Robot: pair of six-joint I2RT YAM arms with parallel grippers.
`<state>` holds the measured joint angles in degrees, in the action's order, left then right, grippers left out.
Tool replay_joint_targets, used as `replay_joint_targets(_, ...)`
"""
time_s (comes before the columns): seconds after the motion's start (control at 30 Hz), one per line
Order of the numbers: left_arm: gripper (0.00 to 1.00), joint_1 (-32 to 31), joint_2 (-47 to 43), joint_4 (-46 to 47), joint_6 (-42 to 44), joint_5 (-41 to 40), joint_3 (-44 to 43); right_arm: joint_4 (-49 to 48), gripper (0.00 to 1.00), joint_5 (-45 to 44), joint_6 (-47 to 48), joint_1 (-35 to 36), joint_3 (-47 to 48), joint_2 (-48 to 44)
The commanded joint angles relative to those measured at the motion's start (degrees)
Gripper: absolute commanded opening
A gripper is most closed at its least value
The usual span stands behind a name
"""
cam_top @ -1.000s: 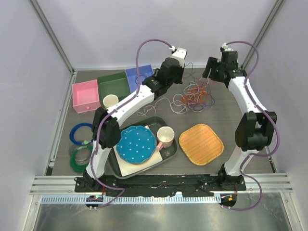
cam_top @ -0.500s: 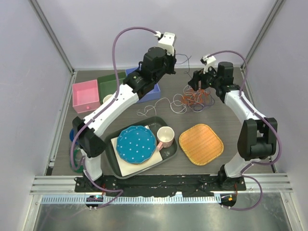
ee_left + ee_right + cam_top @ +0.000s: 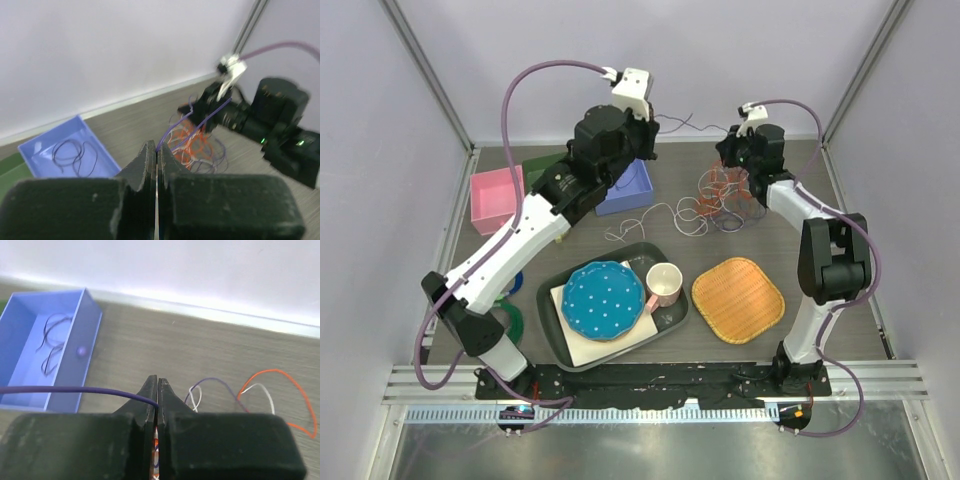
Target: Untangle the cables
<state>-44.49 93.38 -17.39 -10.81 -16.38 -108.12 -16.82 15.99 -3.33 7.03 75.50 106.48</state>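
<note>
A tangle of orange, white and dark purple cables lies on the table at the back, with a white strand trailing to its left. My left gripper is raised above the table, shut on a purple cable that stretches across to my right gripper. In the left wrist view the left gripper pinches that purple strand above the tangle. In the right wrist view the right gripper is shut on the same purple cable. Loose loops lie beyond it.
A blue bin holding a dark cable sits below the left arm, with a green bin and a pink bin to its left. Nearer are a tray with a dotted plate and pink cup, and a woven mat.
My left arm has risen and swung left, drawing the purple cable out of the tangle. My right gripper came in over the tangle and shut on that strand.
</note>
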Motion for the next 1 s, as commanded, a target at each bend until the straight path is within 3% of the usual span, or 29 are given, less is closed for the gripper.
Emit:
replay_joint_targets(0.0, 0.00, 0.5, -4.2, 4.1, 1.8, -4.4, 8.5, -6.1, 0.01, -10.4, -3.4, -0.2, 5.6, -5.6)
replay_joint_targets(0.2, 0.00, 1.3, -4.0, 5.5, 0.1, -4.5, 14.9, -2.0, 0.01, -13.5, -0.9, -0.2, 13.4, -11.3)
replay_joint_targets(0.43, 0.00, 2.7, -2.7, 5.2, -0.4, -2.7, 14.6, -1.6, 0.01, -15.2, -2.0, -0.2, 19.7, -19.4)
replay_joint_targets(0.63, 0.00, 2.8, -2.4, 9.0, -0.3, 5.2, 17.6, 3.7, 0.01, -1.0, -15.8, -0.1, 20.2, -23.6)
replay_joint_targets(0.8, 0.00, 2.9, 0.4, 8.5, 0.2, 12.9, 16.9, 5.3, 0.01, 2.3, -19.7, 0.2, 20.8, -23.9)
replay_joint_targets(0.9, 0.23, 2.8, 1.7, 8.9, 2.9, 15.1, 17.6, 9.7, 0.01, 0.3, -16.8, 0.4, 20.6, -24.1)
replay_joint_targets(0.97, 0.57, 2.8, 2.3, 9.1, 5.2, 16.2, 18.6, 13.5, 0.01, -3.1, -14.5, 0.4, 19.3, -24.6)
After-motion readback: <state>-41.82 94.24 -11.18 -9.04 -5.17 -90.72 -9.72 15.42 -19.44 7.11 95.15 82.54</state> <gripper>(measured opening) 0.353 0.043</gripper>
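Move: Both hands are already shut on the purple cable, strung between them. The tangle it comes out of lies roughly 18 cm below the right hand, some 4 cm back and a centimetre to its right; the blue bin is about 24 cm to that hand's left and 4 cm farther out. From the left hand, far higher up, the tangle is about 14 cm ahead, 20 cm to the right and 43 cm down, the blue bin 20 cm ahead and 6 cm left. Keeping its pinch on the purple cable, the right hand hauls it steeply up out of the tangle by nearly 40 cm, drawing back about 12 cm while the fingers tip upward, then eases down some 3 cm. Meanwhile the left hand sinks about 10 cm, at first still shut, holds that height briefly, then drops a little more as it turns slightly clockwise and its fingers begin to open, the cable no longer between them. ##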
